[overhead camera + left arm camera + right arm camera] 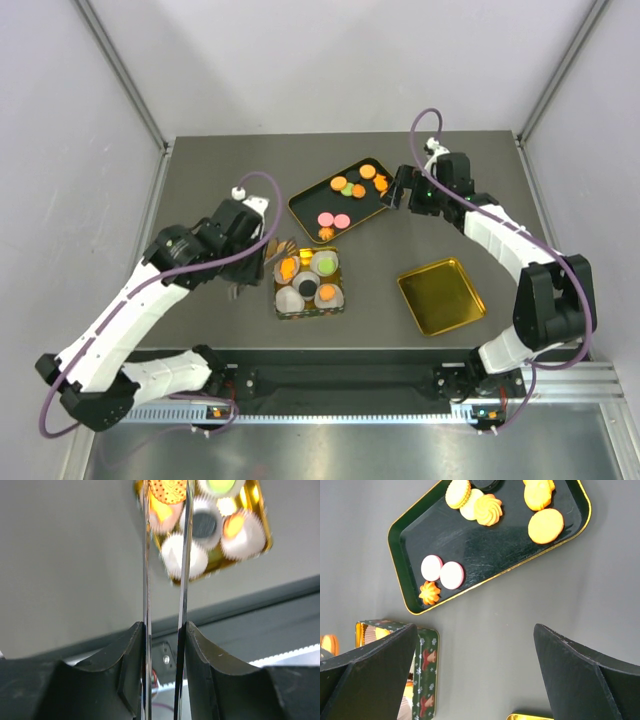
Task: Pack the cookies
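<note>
The cookies (339, 184) lie on a dark gold-rimmed tray (312, 203): orange, pink and green discs. In the right wrist view I see two pink cookies (441, 571) and orange ones (546, 526) on that tray (485, 550). My left gripper (165, 630) is shut on thin metal tongs (146, 580), whose tips reach over a tin (338, 306) of white paper cups (184, 556). An orange patterned cookie (167, 487) sits at the tong tips; I cannot tell if it is pinched. My right gripper (475, 627) hangs open and empty by the tray's right end.
A gold lid (440, 296) lies upturned at the front right. The tin's green patterned side (426, 675) shows in the right wrist view. White walls close off the table on three sides, and a metal rail runs along the near edge.
</note>
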`<action>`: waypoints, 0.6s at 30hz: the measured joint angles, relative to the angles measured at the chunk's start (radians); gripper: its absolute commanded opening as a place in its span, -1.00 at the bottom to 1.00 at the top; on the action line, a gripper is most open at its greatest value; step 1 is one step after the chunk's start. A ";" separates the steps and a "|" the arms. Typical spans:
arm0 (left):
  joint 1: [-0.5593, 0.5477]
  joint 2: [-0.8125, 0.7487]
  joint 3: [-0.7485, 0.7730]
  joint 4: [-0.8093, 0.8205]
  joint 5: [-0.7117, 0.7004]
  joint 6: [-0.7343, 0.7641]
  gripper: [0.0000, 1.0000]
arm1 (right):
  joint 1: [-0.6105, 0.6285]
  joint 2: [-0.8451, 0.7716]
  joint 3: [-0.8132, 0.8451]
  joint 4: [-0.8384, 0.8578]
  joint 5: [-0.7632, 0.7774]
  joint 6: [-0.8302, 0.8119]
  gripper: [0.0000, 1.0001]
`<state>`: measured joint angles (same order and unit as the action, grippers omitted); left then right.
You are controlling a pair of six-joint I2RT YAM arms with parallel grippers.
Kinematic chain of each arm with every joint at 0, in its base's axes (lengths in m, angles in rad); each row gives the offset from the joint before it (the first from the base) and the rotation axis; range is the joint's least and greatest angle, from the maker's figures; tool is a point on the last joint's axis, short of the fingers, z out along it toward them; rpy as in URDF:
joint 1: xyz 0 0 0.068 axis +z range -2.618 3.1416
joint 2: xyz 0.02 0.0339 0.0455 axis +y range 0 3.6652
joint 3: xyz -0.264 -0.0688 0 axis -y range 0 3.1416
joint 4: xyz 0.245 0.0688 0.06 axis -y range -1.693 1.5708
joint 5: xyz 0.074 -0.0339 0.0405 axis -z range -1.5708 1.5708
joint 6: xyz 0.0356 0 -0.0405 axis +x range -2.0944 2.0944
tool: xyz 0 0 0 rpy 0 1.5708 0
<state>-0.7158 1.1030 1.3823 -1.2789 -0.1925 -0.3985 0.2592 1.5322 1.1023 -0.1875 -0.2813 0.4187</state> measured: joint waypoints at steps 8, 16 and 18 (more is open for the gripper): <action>-0.002 -0.094 -0.116 -0.069 0.063 -0.051 -0.31 | 0.002 0.011 0.000 -0.001 0.000 0.000 0.99; -0.009 -0.112 -0.146 -0.076 0.125 -0.064 -0.31 | 0.007 0.014 0.000 -0.001 0.001 0.000 0.99; -0.014 -0.112 -0.149 -0.076 0.132 -0.067 -0.31 | 0.008 0.015 0.000 -0.001 0.001 0.000 1.00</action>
<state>-0.7296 0.9909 1.2331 -1.3552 -0.0605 -0.4656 0.2668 1.5471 1.1023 -0.1883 -0.2806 0.4183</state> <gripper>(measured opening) 0.404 0.996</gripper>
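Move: The empty near-left cup of the box lies about 6 cm back from the left hand, sideways level with it and some 10 cm below. Of its neighbours at that height, the far-left cup, with an orange cookie, is about 2 cm ahead of the hand; the centre cup, with a dark cookie, is 2 cm back and 5 cm right; the near-right cup is 5 cm back and 10 cm right. From the right hand, the empty cup is roughly 27 cm back, 26 cm left and 3 cm below. The orange cookie, still pinched between the left fingertips, is carried back about 5 cm and lowered some 3 cm, away from above the far-left cup and towards the empty near-left one. The left hand slows almost to a stop while its fingers tip some 10 degrees closer to straight down and keep their hold. ##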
